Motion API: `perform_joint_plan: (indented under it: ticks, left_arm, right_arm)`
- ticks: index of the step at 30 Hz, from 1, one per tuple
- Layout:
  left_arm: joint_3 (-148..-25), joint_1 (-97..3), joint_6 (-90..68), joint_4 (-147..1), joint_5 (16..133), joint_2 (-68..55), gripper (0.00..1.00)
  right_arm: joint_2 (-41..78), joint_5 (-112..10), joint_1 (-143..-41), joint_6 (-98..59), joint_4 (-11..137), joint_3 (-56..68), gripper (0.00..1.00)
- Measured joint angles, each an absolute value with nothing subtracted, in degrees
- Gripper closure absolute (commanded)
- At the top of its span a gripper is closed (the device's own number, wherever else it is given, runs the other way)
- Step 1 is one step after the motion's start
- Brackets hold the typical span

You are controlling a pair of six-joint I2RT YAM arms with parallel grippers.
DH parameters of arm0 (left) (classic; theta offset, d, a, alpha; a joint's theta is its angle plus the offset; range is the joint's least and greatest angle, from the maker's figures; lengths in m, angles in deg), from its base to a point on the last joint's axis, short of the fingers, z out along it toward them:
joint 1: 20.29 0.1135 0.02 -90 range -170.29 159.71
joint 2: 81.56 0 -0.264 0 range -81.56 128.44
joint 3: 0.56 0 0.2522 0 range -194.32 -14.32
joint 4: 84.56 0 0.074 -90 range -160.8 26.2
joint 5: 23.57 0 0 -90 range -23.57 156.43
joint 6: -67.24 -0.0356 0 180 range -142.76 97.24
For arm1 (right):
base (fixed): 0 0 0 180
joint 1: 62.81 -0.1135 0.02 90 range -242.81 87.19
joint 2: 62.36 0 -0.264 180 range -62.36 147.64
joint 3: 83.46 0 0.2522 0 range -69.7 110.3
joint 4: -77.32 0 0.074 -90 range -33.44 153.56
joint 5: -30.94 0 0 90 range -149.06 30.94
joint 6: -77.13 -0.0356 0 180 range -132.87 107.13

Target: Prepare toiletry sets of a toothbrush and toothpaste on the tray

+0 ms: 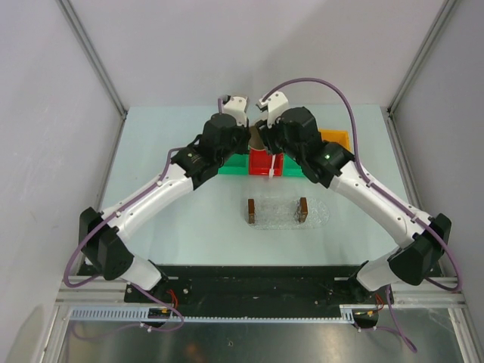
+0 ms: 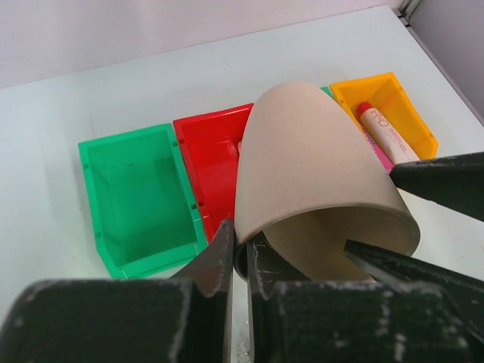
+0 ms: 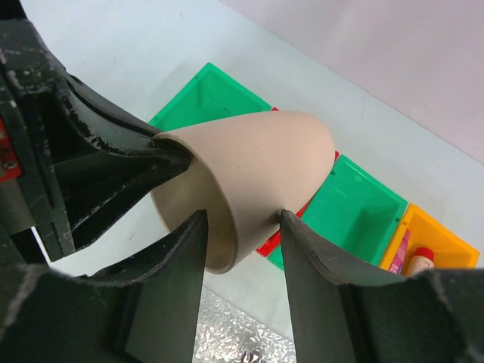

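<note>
A beige cup (image 2: 318, 166) hangs tipped on its side above the coloured bins. My left gripper (image 2: 240, 238) is shut on its rim, one finger inside and one outside. My right gripper (image 3: 242, 219) stands open astride the opposite rim, with its outer finger against the cup wall. A toothpaste tube (image 2: 384, 134) with a red cap and a separate pink item lie in the yellow bin (image 2: 412, 113). The clear tray (image 1: 276, 219) with two brown handles sits on the table nearer the arm bases. A thin white strip (image 1: 270, 171) shows at the red bin's near edge; I cannot tell whether it is the toothbrush.
A green bin (image 2: 140, 197) and a red bin (image 2: 212, 159) stand side by side under the cup. A second green bin (image 3: 355, 212) sits between the red and yellow ones. The bumpy tray surface (image 3: 242, 340) lies far below my right fingers.
</note>
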State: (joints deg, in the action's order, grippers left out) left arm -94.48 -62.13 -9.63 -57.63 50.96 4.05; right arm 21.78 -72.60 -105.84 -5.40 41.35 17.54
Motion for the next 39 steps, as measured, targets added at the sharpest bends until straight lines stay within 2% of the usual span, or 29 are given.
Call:
perform_joint_plan:
  ticks: [8, 13, 16, 26, 28, 29, 32, 33, 35, 36, 39]
  left_arm:
    - [-94.11, -62.18, -9.15, -57.42, 52.12, 4.05, 1.00]
    - [-93.76, -62.18, -8.74, -57.02, 52.43, 4.03, 1.00]
    - [-93.76, -62.18, -8.61, -56.67, 52.62, 3.92, 1.00]
    - [-93.69, -62.44, -6.18, -57.11, 53.54, 2.32, 1.00]
    - [-93.69, -62.55, -5.79, -57.42, 53.50, 2.21, 0.99]
    - [-93.69, -62.57, -5.74, -57.57, 53.45, 2.21, 0.97]
    - [-93.69, -62.57, -5.83, -57.81, 53.41, 2.21, 0.73]
    - [-93.69, -62.57, -5.94, -57.85, 53.45, 2.15, 0.48]
    - [-93.69, -62.46, -6.66, -57.96, 53.94, 1.80, 0.21]
    - [-93.69, -62.26, -6.77, -57.81, 53.59, 1.58, 0.02]
    - [-93.67, -60.47, -8.76, -57.90, 55.01, 0.81, 0.00]
  right_arm:
    - [22.70, -74.00, -105.81, -5.51, 41.76, 17.54, 0.53]
    - [24.53, -79.81, -107.37, -3.96, 43.07, 17.54, 0.58]
    - [25.26, -83.66, -108.55, -2.34, 43.97, 17.52, 0.66]
    - [26.37, -92.10, -110.06, 2.25, 47.77, 16.64, 1.00]
    - [26.39, -92.97, -110.12, 2.40, 48.30, 16.43, 1.00]
    - [26.39, -93.15, -110.14, 2.51, 48.41, 16.43, 1.00]
    - [26.39, -93.54, -110.19, 2.79, 48.67, 16.43, 1.00]
    - [26.39, -93.63, -110.19, 2.93, 48.73, 16.43, 1.00]
    - [26.39, -93.58, -109.95, 3.21, 48.62, 16.38, 1.00]
    - [26.39, -93.82, -109.71, 3.23, 48.45, 16.38, 1.00]
    - [26.17, -92.99, -108.26, 3.73, 47.99, 16.40, 1.00]
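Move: The beige cup, mouth facing back, already hangs in the left gripper's pinched rim, its middle about 3 cm ahead and 4 cm right of that hand. From the right hand the cup's middle is some 3 cm ahead and 4 cm left, its near rim between the half-open fingers. Nearly 30 cm below, the red bin lies about 22 cm straight ahead of the right hand, with the emptied green bin 12 cm to its right. Close the right gripper from half open onto the cup's right rim, one finger inside the mouth and one outside, easing about 2 cm forward and slightly right and down while the wrist turns some 15 degrees clockwise and rolls its left side down. Keep the left pinch almost in place until the right has gripped, then spread the left fingers wide to let go of the rim, rising about 2 cm overall, as the right hand shifts a little farther right. ##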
